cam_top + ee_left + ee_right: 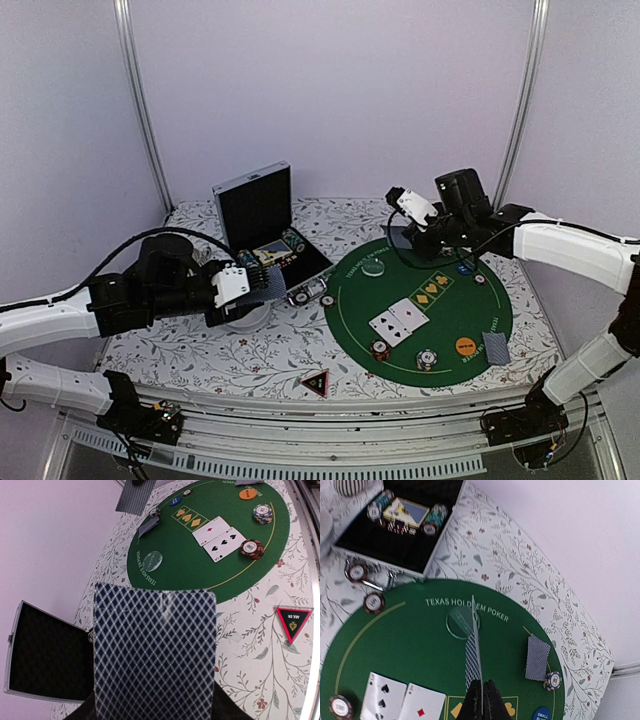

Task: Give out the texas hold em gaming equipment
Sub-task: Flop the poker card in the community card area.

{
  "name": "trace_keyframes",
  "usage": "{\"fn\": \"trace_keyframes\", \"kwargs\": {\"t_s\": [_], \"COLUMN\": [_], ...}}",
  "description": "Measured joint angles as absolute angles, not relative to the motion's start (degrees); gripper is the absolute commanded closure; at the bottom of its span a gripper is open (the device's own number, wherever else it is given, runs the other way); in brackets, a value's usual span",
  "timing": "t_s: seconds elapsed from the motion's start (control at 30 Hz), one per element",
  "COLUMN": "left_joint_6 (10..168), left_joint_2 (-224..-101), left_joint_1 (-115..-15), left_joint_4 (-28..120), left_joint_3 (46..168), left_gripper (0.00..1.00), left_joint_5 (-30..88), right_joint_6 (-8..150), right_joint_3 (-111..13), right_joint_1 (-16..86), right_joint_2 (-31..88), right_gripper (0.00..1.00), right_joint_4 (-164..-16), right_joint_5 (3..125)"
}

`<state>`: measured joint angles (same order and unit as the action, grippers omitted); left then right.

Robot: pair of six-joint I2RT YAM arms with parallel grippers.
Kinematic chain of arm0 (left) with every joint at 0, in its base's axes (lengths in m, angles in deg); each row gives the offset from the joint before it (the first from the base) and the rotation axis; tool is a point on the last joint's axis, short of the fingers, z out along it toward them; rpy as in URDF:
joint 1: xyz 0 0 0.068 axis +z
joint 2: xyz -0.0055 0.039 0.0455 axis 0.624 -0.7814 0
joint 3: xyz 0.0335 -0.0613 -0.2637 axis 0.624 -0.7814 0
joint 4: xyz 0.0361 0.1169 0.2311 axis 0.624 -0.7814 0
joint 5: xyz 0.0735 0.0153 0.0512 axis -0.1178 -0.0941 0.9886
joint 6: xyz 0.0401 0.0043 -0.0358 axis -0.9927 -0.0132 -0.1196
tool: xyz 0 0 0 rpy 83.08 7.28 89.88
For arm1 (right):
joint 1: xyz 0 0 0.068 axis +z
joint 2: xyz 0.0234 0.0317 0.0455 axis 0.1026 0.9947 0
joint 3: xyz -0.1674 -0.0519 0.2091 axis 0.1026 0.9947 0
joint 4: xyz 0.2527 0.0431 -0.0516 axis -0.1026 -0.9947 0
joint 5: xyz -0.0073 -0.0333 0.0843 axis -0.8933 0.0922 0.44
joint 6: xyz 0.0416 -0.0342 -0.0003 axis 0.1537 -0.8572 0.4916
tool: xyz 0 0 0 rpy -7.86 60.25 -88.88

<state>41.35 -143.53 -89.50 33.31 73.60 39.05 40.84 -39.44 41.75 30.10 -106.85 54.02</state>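
Note:
My left gripper (252, 283) is part open around a blue-backed playing card (155, 655) and holds it above the white bowl (250, 318), left of the green mat (440, 330). The card hides its fingers in the left wrist view. My right gripper (482, 700) is shut on another card (476, 650), seen edge-on, above the mat's far side. Two face-up cards (398, 320) lie mid-mat. Face-down cards lie at the far rim (538, 657) and the near right (495, 347). Striped chips (380, 349) (428, 358), an orange disc (465, 346) and a blue disc (465, 268) sit on the mat. The black triangle (316, 383) lies near the front edge.
An open black case (262, 215) with chip stacks and a deck box (407, 512) stands at the back left. Two loose chips (300, 297) (327, 300) lie by the mat's left rim. A clear disc (461, 621) lies on the mat. A striped mug (350, 486) stands beside the case.

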Motion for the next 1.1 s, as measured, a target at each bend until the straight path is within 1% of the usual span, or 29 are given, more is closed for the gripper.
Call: {"fn": "trace_keyframes", "kwargs": {"t_s": [0.13,0.27,0.4,0.53,0.73,1.1], "left_joint_6": [41.35,41.35,41.35,41.35,41.35,41.35], "left_joint_2": [-143.51,-143.4,-143.12,-143.12,-143.12,-143.12], "left_joint_1": [-89.5,-89.5,-89.5,-89.5,-89.5,-89.5], "left_joint_4": [33.29,33.29,33.29,33.29,33.29,33.27], "left_joint_3": [73.6,73.6,73.6,73.6,73.6,73.6], "left_gripper": [0.46,0.46,0.46,0.47,0.47,0.47], "left_joint_5": [38.83,38.26,38.19,38.19,38.19,38.19], "right_joint_6": [32.23,23.96,16.6,11.0,5.6,1.91], "right_joint_3": [-37.04,-34.79,-31.07,-27.27,-23.03,-22.59], "right_joint_1": [41.84,41.84,41.84,41.84,41.84,40.72], "right_joint_2": [36.74,42.18,44.26,45.09,44.87,44.54], "right_gripper": [0.98,0.98,0.98,0.98,0.98,0.98], "right_joint_4": [-105.39,-100.07,-95.4,-94.17,-96.42,-103.62], "right_joint_5": [48.27,44.36,42.13,40.84,43.34,48.23]}}
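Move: The third slot of the community card area, where the pinched card is to go, lies about 22 cm below the right hand, some 3 cm back and 4 cm to its right. The laid ace of diamonds is about 7 cm back and 1 cm to the right, the spade card 11 cm back and 5 cm left, and the clear dealer button 6 cm ahead and 8 cm left. From the left hand the slot is roughly 44 cm right, 11 cm ahead and 20 cm below. The poker card, still pinched at its edge in the shut right fingers, is carried down about 21 cm onto the third slot beside the ace of diamonds. The right hand swings slightly forward at first, then draws back and drifts some 6 cm right, slowing near the mat, while its wrist turns roughly 50 degrees until the fingers point steeply down. ##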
